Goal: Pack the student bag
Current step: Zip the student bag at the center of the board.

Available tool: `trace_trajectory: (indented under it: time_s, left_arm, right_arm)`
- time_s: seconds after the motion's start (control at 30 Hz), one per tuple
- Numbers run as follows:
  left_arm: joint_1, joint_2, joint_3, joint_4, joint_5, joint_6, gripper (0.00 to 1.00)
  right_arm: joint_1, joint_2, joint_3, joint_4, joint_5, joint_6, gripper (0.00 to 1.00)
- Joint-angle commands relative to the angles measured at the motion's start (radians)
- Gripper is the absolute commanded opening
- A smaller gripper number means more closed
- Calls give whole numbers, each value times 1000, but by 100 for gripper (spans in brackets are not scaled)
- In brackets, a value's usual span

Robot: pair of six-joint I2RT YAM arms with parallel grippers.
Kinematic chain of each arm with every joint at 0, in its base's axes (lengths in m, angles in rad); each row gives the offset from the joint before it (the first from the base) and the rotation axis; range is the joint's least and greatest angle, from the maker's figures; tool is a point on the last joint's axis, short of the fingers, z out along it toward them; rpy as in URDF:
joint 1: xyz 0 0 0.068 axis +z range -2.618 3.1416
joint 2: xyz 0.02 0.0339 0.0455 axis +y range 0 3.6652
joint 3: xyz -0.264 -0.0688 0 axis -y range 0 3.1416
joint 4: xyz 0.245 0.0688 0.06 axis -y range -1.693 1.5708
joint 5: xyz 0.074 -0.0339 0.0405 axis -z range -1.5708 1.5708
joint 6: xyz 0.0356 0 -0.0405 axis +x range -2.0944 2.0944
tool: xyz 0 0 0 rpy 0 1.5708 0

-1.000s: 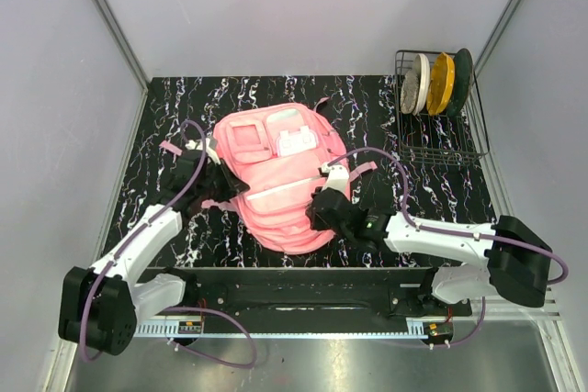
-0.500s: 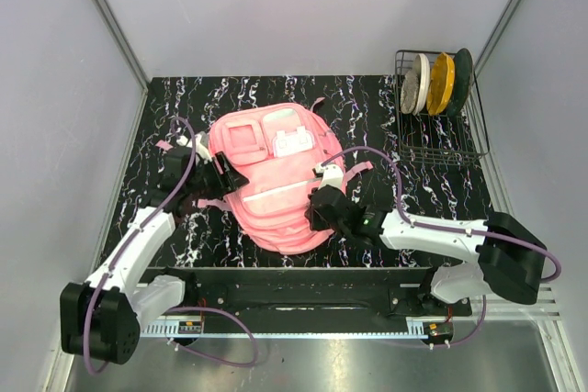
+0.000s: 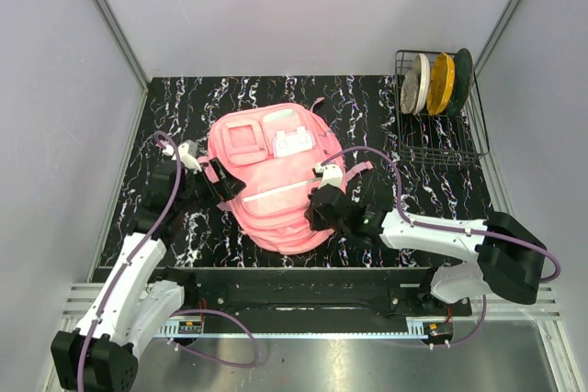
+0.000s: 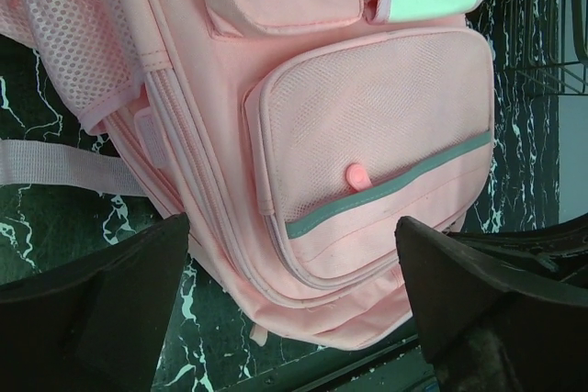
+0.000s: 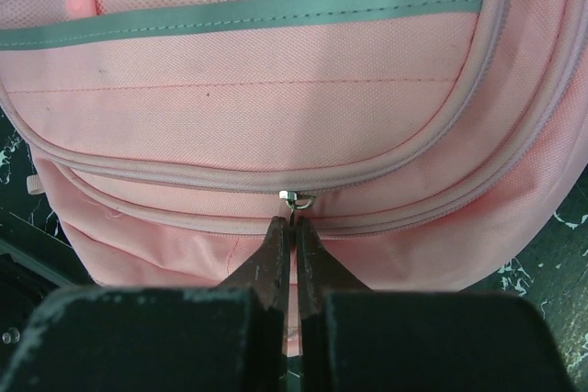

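The student bag [image 3: 276, 181], a large pink backpack, lies flat on the black marbled table with its mint-trimmed mesh pocket [image 4: 386, 135] facing up. My left gripper [image 3: 219, 188] is open at the bag's left side. Its wide-apart fingers [image 4: 92, 309] hold nothing, and the bag's edge [image 4: 303, 273] lies beyond them. My right gripper [image 3: 317, 210] is at the bag's near right edge. It [image 5: 294, 223] is shut on the thin metal zipper pull [image 5: 296, 199] of the curved main zipper.
A wire dish rack [image 3: 439, 126] with four upright plates stands at the back right. Pink straps [image 3: 170, 147] trail onto the table [image 3: 441, 199] on both sides of the bag. A black rail [image 3: 294, 282] runs along the near edge.
My left gripper has opened and drawn back leftward, off the bag's side. The bag has shifted slightly left. The right gripper stays shut at the zipper.
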State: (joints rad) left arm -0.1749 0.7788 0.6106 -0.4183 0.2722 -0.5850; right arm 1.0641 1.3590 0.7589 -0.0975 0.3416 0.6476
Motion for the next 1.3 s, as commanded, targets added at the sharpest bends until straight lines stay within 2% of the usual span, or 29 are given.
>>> trace_trajectory:
  time_s: [0.0,0.17,0.3,0.47,0.6,0.73,0.87,0.9,0.97,1.0,1.03,1.1,1.27]
  left_arm:
    - [3,-32,-17,-8,-7,-19,99]
    - [-47,-82,-84,16,-24,-128,99]
    - [-174,-124,-167,76,-96,-251,99]
    - [-274,-125,-253,223,-181,-380,99]
    - [-328,-67,-269,243,-232,-378,99]
    - [-333,-26,-276,265,-248,-369,97]
    - [-331,17,-259,265,-231,-303,65]
    - [-331,33,-244,263,-238,-293,49]
    - [-328,51,-213,234,-264,-247,33]
    - [-322,74,-166,216,-269,-225,14]
    - [-321,85,-141,173,-299,-185,7]
    - [-307,109,-77,139,-340,-139,0]
    - [-224,149,3,96,-294,10,0]
  right_arm:
    - [-10,-21,26,42,-18,-5,0]
    - [-15,-34,20,44,-19,1,0]
    - [-18,-47,13,42,-12,1,0]
    - [-18,-60,3,42,-16,14,0]
    - [-19,-69,-6,44,-26,32,0]
    - [-19,-89,-20,44,-32,47,0]
    - [-18,-113,-6,13,-39,-6,0]
    - [-19,-118,-6,7,-36,-17,0]
    - [-19,-136,-9,-2,-29,-51,0]
    - [-19,-142,-10,-8,-26,-61,0]
    - [-18,-150,-7,-14,-26,-69,0]
    - [-18,-156,-9,-21,-32,-92,0]
    - [-16,-147,-13,-10,-110,-117,0]
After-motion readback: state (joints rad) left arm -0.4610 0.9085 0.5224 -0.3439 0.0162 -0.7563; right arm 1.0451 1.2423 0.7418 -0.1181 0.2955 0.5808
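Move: The bag's lower-left zippered edge, which the open left hand goes for, lies about 4 cm back, 5 cm to the right and 8 cm below. From that hand, the teal strip of the mesh pocket is level, 12 cm right and 7 cm lower; the zipper pull is 3 cm back and 21 cm right. The right hand already holds this pull just ahead of its fingertips, with the lower-left edge some 18 cm left, 1 cm back. Down, back and to the right, the wide-open left hand sinks about 8 cm onto the bag's lower-left edge, tipping slightly downward, and shuts on the zippered fabric there. Keeping that pinch, it draws up and forward about 2 cm, easing left. The right hand keeps its shut grip on the zipper pull and rises slowly, about 3 cm. ##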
